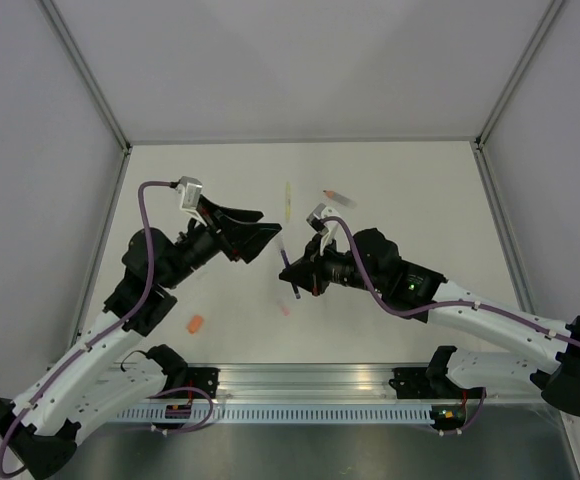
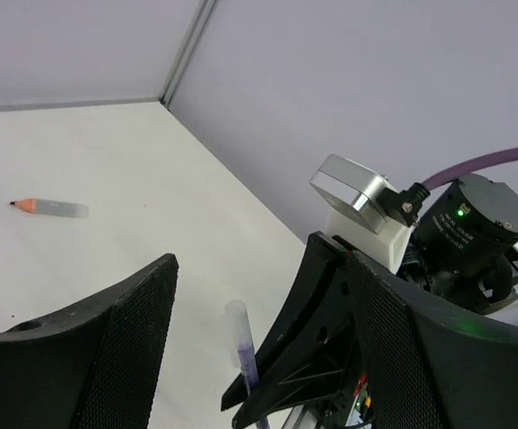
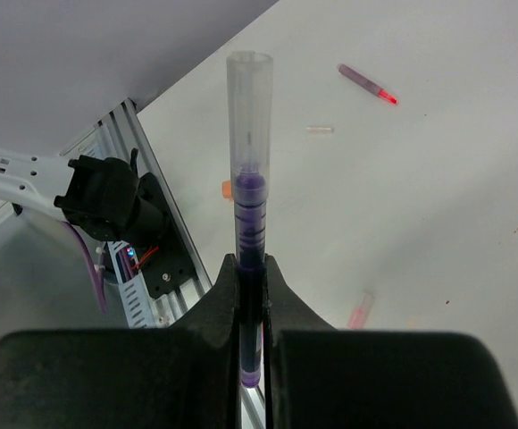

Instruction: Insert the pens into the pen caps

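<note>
My right gripper (image 3: 249,264) is shut on a dark purple pen (image 3: 249,214), held near its lower end and above the table. A clear tube covers the pen's upper end. From above, this pen (image 1: 290,272) sits in the right gripper (image 1: 297,278) at mid-table. My left gripper (image 1: 258,236) is open just left of it. In the left wrist view the pen (image 2: 243,350) rises between the spread fingers (image 2: 143,313) of the left gripper (image 2: 241,268), touching neither. An orange cap (image 1: 196,324) and a short pink piece (image 1: 284,308) lie on the table.
A yellow pen (image 1: 287,200) and a grey pen with an orange tip (image 1: 338,195) lie behind the grippers. The right wrist view shows a dull purple pen with a red tip (image 3: 366,82) and a small pale tube (image 3: 320,130). The metal rail (image 1: 310,385) runs along the near edge.
</note>
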`<action>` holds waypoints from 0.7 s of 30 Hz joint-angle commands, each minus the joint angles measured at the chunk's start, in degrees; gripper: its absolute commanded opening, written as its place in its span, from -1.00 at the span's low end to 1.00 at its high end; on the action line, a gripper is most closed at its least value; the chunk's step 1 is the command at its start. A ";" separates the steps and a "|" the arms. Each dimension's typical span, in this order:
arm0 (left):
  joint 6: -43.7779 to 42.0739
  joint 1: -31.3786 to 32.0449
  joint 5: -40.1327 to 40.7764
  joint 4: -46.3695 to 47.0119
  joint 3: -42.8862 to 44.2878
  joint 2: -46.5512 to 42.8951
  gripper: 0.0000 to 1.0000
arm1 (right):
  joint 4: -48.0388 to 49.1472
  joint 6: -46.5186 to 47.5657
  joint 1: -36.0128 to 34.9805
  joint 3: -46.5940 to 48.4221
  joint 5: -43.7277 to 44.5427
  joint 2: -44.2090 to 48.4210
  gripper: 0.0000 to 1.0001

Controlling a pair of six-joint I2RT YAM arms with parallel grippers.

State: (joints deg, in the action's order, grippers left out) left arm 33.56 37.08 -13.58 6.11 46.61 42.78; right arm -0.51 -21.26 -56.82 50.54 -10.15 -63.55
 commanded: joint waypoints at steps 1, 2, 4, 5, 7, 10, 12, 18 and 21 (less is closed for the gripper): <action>2.65 0.10 1.55 -0.40 1.82 2.04 0.58 | 1.56 -0.36 -0.14 -0.45 -2.33 1.41 -1.00; 2.74 0.01 1.02 -0.22 1.56 2.30 0.56 | 1.74 -0.37 -0.14 -0.45 -2.33 1.41 -1.00; 2.74 0.10 0.40 0.74 0.51 2.74 0.51 | 2.27 -0.54 -0.14 -0.53 -2.42 1.32 -1.00; 2.65 0.01 -0.38 1.36 0.06 2.74 0.50 | 2.53 -0.72 -0.14 -0.62 -2.42 1.24 -1.00; 2.56 0.10 -0.39 1.54 -1.34 2.57 0.50 | 3.15 -0.98 -0.14 -0.53 -2.50 0.97 -1.00; 2.04 0.10 -0.48 1.98 -2.75 2.13 0.50 | 3.59 -1.33 -0.14 -0.53 -2.50 0.62 -1.00; 1.86 0.01 -0.74 2.06 -3.19 1.95 0.49 | 4.11 -1.59 -0.14 -0.62 -2.33 0.53 -1.00; 2.65 0.10 -1.88 3.03 -4.68 1.86 0.35 | 4.82 -2.30 -0.14 -0.27 -1.71 -0.26 -1.00; 3.09 0.01 -2.94 3.91 -5.47 1.95 0.15 | 5.26 -2.56 -0.14 -0.01 -1.98 -0.96 -1.00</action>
State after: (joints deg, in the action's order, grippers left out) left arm 34.92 37.08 -14.28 6.83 41.78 45.34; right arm 1.72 -22.87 -56.84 49.95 -11.79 -63.88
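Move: The clear cap, already on the upper end of the purple pen, is about 7 cm below the left hand and 3 cm to its right, level with it front to back. The right fingertips gripping the pen are some 5 cm back, 5 cm to the right and 12 cm below the left hand. From the right hand, the same cap lies roughly 5 cm ahead, 2 cm to the left and 5 cm above. Down about 5 cm goes the left hand, easing about a centimetre forward and to the right at first and tipping slightly downward, so that its open fingers come around the upper end of the clear cap. They narrow from wide to a bit over half open, with no grip yet visible. The right hand stays nearly in place, still pinching the pen upright for it. ##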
